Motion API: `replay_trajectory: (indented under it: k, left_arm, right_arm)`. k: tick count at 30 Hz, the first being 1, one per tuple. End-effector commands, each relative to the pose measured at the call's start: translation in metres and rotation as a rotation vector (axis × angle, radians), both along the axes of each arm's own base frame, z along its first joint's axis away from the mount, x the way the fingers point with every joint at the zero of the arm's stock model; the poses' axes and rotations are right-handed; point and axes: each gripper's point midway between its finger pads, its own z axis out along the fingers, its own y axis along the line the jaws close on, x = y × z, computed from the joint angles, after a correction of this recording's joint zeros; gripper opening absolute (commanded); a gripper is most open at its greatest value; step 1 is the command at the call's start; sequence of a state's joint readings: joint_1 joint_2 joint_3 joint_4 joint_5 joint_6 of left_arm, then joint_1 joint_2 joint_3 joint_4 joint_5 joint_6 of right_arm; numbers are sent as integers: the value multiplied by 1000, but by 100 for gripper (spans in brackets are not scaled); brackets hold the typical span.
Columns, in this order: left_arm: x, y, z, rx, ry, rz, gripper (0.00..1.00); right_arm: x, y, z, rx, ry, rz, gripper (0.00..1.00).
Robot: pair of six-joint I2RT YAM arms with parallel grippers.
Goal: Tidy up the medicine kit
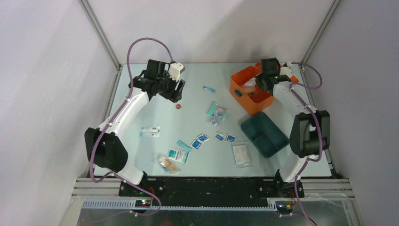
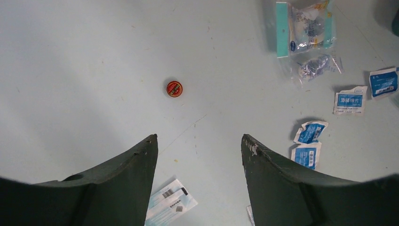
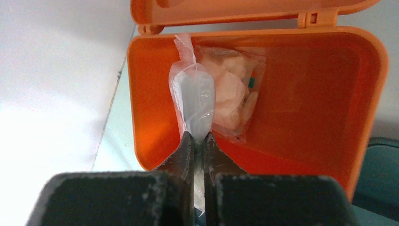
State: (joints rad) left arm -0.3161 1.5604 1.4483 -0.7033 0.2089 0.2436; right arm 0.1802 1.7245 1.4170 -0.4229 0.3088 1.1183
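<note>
The orange medicine kit (image 1: 240,84) stands open at the back right, lid back (image 3: 244,9). Its dark teal tray insert (image 1: 264,133) lies on the table beside it. My right gripper (image 3: 197,137) hangs over the open case, shut on a clear plastic packet (image 3: 194,101) that reaches down into it. Another clear packet with pale contents (image 3: 233,94) lies inside the case. My left gripper (image 2: 198,139) hovers open and empty over the table at the back left, a small red round tin (image 2: 174,88) just beyond its fingertips.
Blue-white sachets (image 1: 203,138), clear packets (image 1: 241,154) and a teal-edged packet (image 1: 216,112) are scattered over the middle of the table. A flat white packet (image 1: 150,132) lies left, a small box (image 1: 178,155) near the front. Grey walls close in on both sides.
</note>
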Motion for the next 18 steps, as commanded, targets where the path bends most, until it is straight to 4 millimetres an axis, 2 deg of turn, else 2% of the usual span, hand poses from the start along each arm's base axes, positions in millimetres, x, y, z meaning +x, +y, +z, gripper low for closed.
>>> replay_trajectory:
  k: [1,5,14,18]
  left_arm:
    - [-4,11,20,6,-51,33,71]
    - [-6,17,23,33,-63,34,71]
    - [-10,26,17,64,-51,43,71]
    - [-11,31,15,87,-57,43,71]
  right_arm:
    - [22,-4,6,71,-32,-139,0]
    - [37,3,-14,83,9,-142,0]
    - [60,18,-28,77,-2,-115,0]
    - [67,24,-41,65,9,-102,0]
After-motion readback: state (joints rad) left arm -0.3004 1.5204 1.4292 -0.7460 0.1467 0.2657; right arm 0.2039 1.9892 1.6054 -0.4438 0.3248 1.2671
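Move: The white bag is already shut in my right fingers, over the open orange box. The box's middle is level with that hand, about 3 cm left and 10 cm below. In it the beige bag lies some 5 cm ahead, 4 cm left and 14 cm down. The open lid is about 3 cm ahead and 9 cm right; the green tray some 20 cm straight back. From my left hand, the box's middle is about 10 cm ahead and 42 cm right. I lower the white bag deeper into the orange box with my right hand, going about 5 cm down and as far forward towards its far end, then slightly left as well. The fingers stay shut on the bag and the wrist turns only a few degrees. My empty left hand drifts about 2 cm left, still open. ##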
